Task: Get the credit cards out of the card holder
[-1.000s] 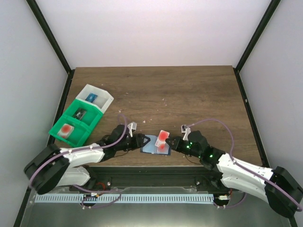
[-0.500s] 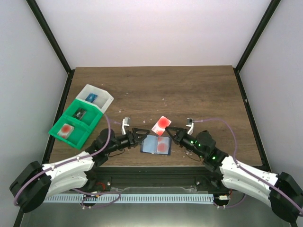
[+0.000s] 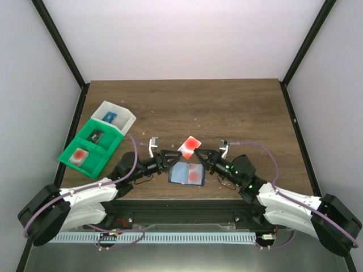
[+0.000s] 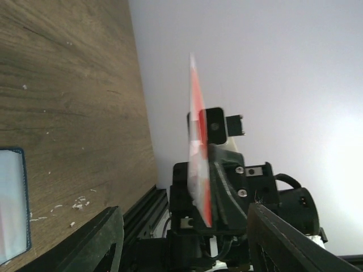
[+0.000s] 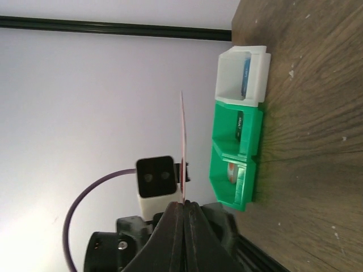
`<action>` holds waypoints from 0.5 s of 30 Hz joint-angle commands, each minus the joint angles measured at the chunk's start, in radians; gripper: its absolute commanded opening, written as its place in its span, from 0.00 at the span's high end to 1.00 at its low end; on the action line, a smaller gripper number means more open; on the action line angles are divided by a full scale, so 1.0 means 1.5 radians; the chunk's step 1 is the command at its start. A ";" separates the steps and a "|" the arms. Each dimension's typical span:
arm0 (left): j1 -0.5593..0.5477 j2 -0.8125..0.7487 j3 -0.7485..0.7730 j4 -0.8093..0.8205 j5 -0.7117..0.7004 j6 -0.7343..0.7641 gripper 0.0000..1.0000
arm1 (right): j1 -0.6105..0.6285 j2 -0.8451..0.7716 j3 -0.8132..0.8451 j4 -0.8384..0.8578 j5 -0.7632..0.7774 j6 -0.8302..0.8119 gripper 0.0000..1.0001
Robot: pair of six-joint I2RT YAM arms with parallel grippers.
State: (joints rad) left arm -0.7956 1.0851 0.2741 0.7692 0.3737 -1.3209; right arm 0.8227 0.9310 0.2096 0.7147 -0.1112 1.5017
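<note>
The card holder (image 3: 182, 173) lies open near the table's front edge, one credit card (image 3: 195, 174) with a red blotch still in its right panel. My right gripper (image 3: 199, 154) is shut on another credit card (image 3: 189, 145) and holds it raised above the holder's far edge. That card shows edge-on in the right wrist view (image 5: 182, 141), between my right gripper's (image 5: 185, 205) closed fingers. My left gripper (image 3: 172, 160) is open and empty, raised at the held card's left edge. In the left wrist view the held card (image 4: 197, 158) stands between my left gripper's (image 4: 184, 209) spread fingers, and the holder's corner (image 4: 11, 204) is at lower left.
A green bin (image 3: 91, 147) with a card in its near compartment and a white bin (image 3: 116, 116) with a blue item stand at the left. They also show in the right wrist view, the green bin (image 5: 235, 156) and the white bin (image 5: 241, 76). Small crumbs lie on the wood.
My right gripper has pulled a card out of the holder and lifted it up and a little left. My left gripper has come off the holder's left edge and risen.
</note>
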 commanded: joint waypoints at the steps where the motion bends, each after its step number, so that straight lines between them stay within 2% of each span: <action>1: 0.000 0.026 0.017 0.060 0.010 -0.010 0.38 | 0.006 -0.001 0.014 0.042 0.010 0.023 0.99; 3: 0.000 0.034 0.021 0.072 0.010 -0.009 0.39 | 0.006 0.003 0.015 0.045 0.006 0.026 0.99; 6: 0.001 0.045 0.031 0.079 0.010 -0.009 0.47 | 0.006 0.014 0.012 0.057 -0.003 0.037 1.00; 11: 0.000 0.061 0.037 0.094 0.014 -0.004 0.69 | 0.007 0.031 0.009 0.074 -0.014 0.044 0.99; 15: 0.001 0.060 0.027 0.104 0.016 -0.004 0.95 | 0.007 0.035 0.011 0.063 -0.018 0.040 0.99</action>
State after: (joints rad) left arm -0.7956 1.1725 0.3088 0.8673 0.3878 -1.3289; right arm 0.8227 0.9787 0.2096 0.7815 -0.1307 1.5574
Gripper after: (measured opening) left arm 0.137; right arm 0.009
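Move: The red-and-white credit card, nearly flat in the right hand's grip, has its middle about 3 cm ahead of the left hand and 4 cm to its right, at its height; the left's open fingers are at the card's near left edge. The open card holder lies about 15 cm below, 3 cm right and 1 cm back, another card in its right pocket 4 cm farther right. From the right hand, the held card is about 1 cm ahead and 2 cm left. Edging about 1 cm to the right onto the card's near left edge, with a small dip and then a rise to about 1 cm above its starting height, the left hand closes its fingers from above and below until they pinch the card. The right hand keeps its shut grip on the card's other side, almost in place, its wrist tilting only a few degrees. ##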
